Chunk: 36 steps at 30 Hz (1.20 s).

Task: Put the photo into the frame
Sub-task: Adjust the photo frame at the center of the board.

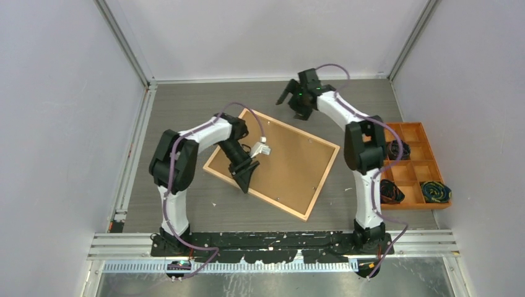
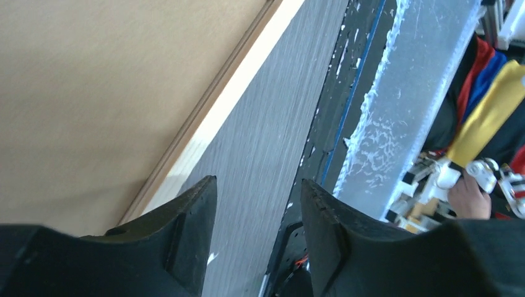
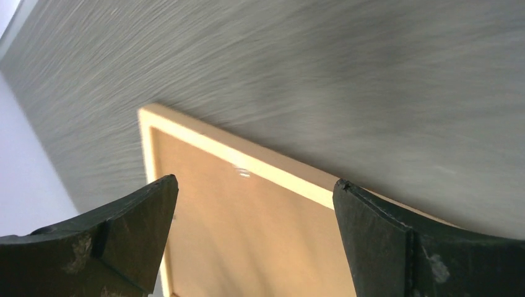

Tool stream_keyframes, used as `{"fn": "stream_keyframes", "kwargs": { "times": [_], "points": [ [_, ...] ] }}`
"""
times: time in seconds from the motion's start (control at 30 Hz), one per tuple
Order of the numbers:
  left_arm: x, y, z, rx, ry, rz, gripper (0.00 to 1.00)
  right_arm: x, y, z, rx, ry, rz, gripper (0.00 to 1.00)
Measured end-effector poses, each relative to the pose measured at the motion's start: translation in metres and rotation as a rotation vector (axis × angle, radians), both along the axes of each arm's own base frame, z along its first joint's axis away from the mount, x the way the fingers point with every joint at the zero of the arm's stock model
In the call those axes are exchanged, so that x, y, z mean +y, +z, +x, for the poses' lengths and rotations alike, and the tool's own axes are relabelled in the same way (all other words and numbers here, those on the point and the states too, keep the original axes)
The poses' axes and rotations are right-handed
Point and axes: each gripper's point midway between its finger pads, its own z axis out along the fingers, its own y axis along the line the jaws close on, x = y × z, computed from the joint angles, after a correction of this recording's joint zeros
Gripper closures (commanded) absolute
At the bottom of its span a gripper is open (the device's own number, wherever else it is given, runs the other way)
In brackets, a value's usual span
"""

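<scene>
The frame [image 1: 278, 206], a thin light-wood rectangle, lies flat and skewed on the grey table. The photo [image 1: 291, 167] fills its centre with its plain brown back up; the printed side is hidden. My left gripper [image 1: 244, 181] hovers over the frame's near-left edge, open, with nothing between its fingers. In the left wrist view it [image 2: 259, 181] sits just outside the frame's border [image 2: 235, 86], beside the brown back [image 2: 105, 93]. My right gripper [image 1: 294, 106] stands open beyond the far corner. In the right wrist view it [image 3: 255, 180] looks down on the frame's corner [image 3: 272, 170] and the photo's back [image 3: 247, 241].
An orange compartment tray [image 1: 412, 206] with coiled cables [image 1: 434, 192] sits at the right, beside the right arm. White walls close in the table on three sides. A metal rail [image 1: 272, 244] runs along the near edge by the arm bases.
</scene>
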Motion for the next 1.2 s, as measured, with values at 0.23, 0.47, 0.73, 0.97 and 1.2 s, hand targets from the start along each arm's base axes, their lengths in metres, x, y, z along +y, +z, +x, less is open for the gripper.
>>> {"fn": "stream_keyframes", "kwargs": {
  "times": [0.23, 0.47, 0.73, 0.97, 1.2],
  "points": [
    [0.048, 0.051, 0.086, -0.209, 0.220, -0.083, 0.50, -0.115, 0.056, -0.052, -0.070, -0.234, -0.149, 0.00],
    [0.146, 0.059, 0.224, -0.402, 0.637, -0.002, 0.64, -0.135, 0.052, -0.149, -0.029, -0.242, -0.177, 0.00],
    [0.161, -0.009, 0.228, -0.186, 0.770, 0.042, 0.71, -0.166, 0.000, -0.233, 0.152, -0.283, -0.197, 0.00],
    [0.140, -0.020, 0.205, -0.069, 0.751, -0.011, 0.81, -0.155, -0.025, -0.248, 0.205, -0.272, -0.109, 0.00],
    [0.138, -0.030, 0.187, 0.000, 0.759, -0.047, 0.87, -0.151, -0.048, -0.228, 0.215, -0.272, -0.081, 0.00]
  ]
}}
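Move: The left hand, over the photo frame's near long side, aims for the frame's left short side, at a spot about 19 cm ahead, 14 cm left and 4 cm below; the frame's left corner is 10 cm ahead, 18 cm left. The right hand, beyond the frame, aims for its right short side, about 23 cm back, 17 cm right and 7 cm below; the far-right corner is 15 cm back, 21 cm right. The left hand swings up over the frame, forward and left past its left short side, turning some 45 degrees counter-clockwise, then sinks and eases back, closing its fingertips onto that rim. Meanwhile the wide-open right hand lifts, sweeps about 25 cm back and 15 cm right, and lowers until its fingers straddle the right short side, the outer one close against the outer face. ##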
